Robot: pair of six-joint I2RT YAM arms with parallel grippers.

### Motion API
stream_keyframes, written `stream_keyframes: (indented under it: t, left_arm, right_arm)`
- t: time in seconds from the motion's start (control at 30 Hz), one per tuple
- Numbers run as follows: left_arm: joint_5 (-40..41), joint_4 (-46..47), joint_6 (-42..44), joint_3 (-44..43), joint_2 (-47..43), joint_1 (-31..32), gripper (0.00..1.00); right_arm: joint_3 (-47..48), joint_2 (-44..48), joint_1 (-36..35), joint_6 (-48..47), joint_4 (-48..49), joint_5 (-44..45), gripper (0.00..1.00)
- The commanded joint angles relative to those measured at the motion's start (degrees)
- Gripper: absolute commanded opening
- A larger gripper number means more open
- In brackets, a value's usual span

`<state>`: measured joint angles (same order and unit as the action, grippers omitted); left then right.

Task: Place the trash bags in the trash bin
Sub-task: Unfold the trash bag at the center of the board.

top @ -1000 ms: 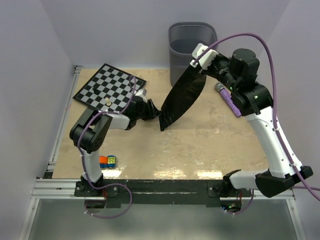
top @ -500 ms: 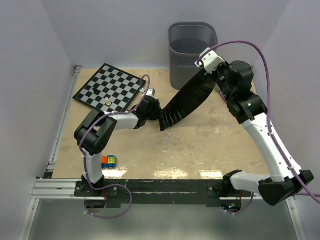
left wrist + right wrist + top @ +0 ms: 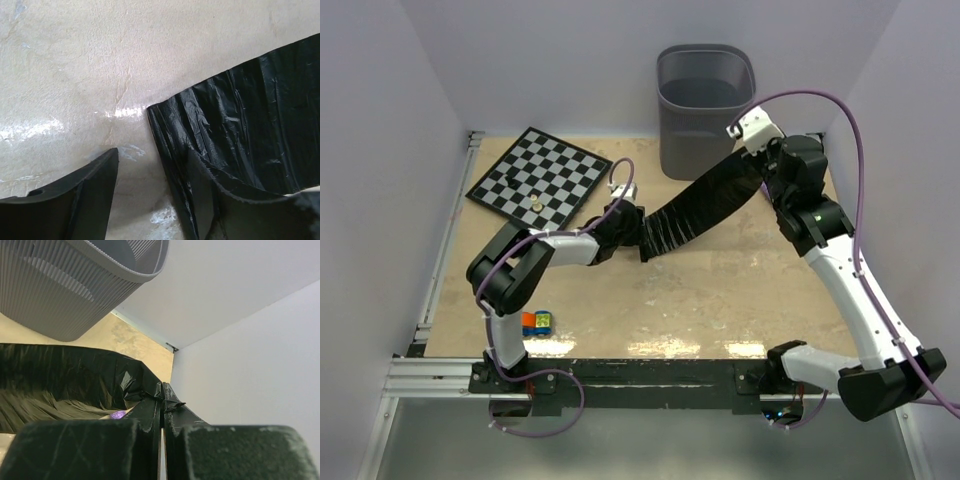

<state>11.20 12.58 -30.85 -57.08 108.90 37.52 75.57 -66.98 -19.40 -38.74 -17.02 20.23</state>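
Observation:
One black trash bag (image 3: 700, 205) hangs stretched in a long strip between my two grippers, in front of the grey trash bin (image 3: 705, 95). My right gripper (image 3: 758, 162) holds the bag's upper end to the right of the bin, below its rim. In the right wrist view that gripper (image 3: 162, 407) is shut, with crumpled black plastic pinched at its tips and the bin (image 3: 65, 285) just beyond. My left gripper (image 3: 640, 230) is at the bag's lower end. Its jaws (image 3: 154, 152) stand apart: one finger (image 3: 85, 192) is clear of the bag (image 3: 250, 130), the other lies against the bag's edge.
A chessboard (image 3: 540, 175) with a small piece lies at the back left. Small coloured toy blocks (image 3: 535, 322) sit near the front left edge. A bit of purple glittery microphone (image 3: 118, 415) shows under the bag. White walls close in on the left, back and right.
My right gripper has swung right and down from the bin's rim, drawing the bag from a broad sheet into a taut strip. The left gripper's jaws have widened.

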Motion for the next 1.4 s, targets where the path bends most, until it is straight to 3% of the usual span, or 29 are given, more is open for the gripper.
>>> stream_keyframes:
  t: [0.0, 0.2, 0.43, 0.53, 0.6, 0.63, 0.8, 0.93, 1.0, 1.07, 1.13, 1.23, 1.37]
  left_arm:
    - [-3.5, -15.0, 1.6, 4.8, 6.1, 1.2, 0.58]
    - [-7.2, -14.5, 2.0, 5.0, 9.0, 2.6, 0.41]
    - [-10.9, -14.3, 4.4, 2.1, 14.1, 5.7, 0.35]
    - [-13.0, -13.6, 4.9, 2.0, 14.7, 5.6, 0.2]
    - [-14.2, -11.5, 6.1, 1.9, 13.5, 5.5, 0.02]
    - [-14.1, -11.0, 6.8, 1.8, 12.7, 5.5, 0.0]
    - [-14.7, -8.2, 13.0, -0.3, 4.4, 3.8, 0.0]
    - [-22.9, -6.3, 19.5, -5.1, -4.1, -0.2, 0.0]
    - [-28.9, -6.8, 20.7, -8.6, -7.5, -3.8, 0.0]
    - [-33.4, -8.1, 22.0, -12.6, -9.7, -6.0, 0.0]
    - [-37.6, -9.1, 23.0, -15.6, -12.0, -7.8, 0.0]
    - [-42.0, -9.9, 24.2, -19.2, -14.5, -9.7, 0.0]
    - [-46.3, -12.0, 26.2, -24.3, -16.3, -10.7, 0.0]
  right_arm:
    - [-1.7, 1.8, 0.1, 3.3, 2.9, 1.6, 0.0]
    - [-3.1, 1.0, 0.7, 4.5, 4.6, 3.0, 0.0]
    - [-5.2, 1.6, 2.0, 5.9, 4.8, 3.7, 0.0]
    - [-6.5, 2.0, 2.3, 6.6, 4.4, 3.5, 0.0]
    - [-7.0, 2.4, 2.8, 7.5, 3.6, 3.1, 0.0]
    - [-7.3, 2.5, 3.1, 8.1, 3.0, 2.5, 0.0]
    - [-11.5, 5.4, 3.9, 10.5, -0.9, -3.1, 0.0]
    - [-15.4, 9.0, 3.8, 7.7, -4.9, -13.2, 0.0]
    - [-14.8, 9.4, 3.9, 6.6, -7.8, -19.8, 0.08]
    - [-13.0, 9.2, 3.9, 7.8, -8.8, -25.3, 0.44]
    - [-10.5, 8.6, 3.9, 8.3, -9.0, -30.8, 0.6]
    - [-7.2, 7.3, 4.0, 9.4, -5.4, -35.2, 0.73]
    - [-3.0, 3.9, 3.9, 11.3, -0.3, -43.7, 0.76]
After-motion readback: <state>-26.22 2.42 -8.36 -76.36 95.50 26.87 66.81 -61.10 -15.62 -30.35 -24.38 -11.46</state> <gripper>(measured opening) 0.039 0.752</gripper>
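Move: The trash bag's free lower end lies at the left fingers, about 3 cm to their right and 1 cm lower. The trash bin stands some 22 cm ahead and 12 cm right of the left hand, the chessboard about 16 cm ahead and 21 cm left. From the right hand, which holds the bag's top end high up, that lower end is roughly 23 cm left, level fore and aft, and 37 cm below. Left hand goes 6 cm right, pinches the bag's end, lifts it 20 cm; right sinks, then lets go. ##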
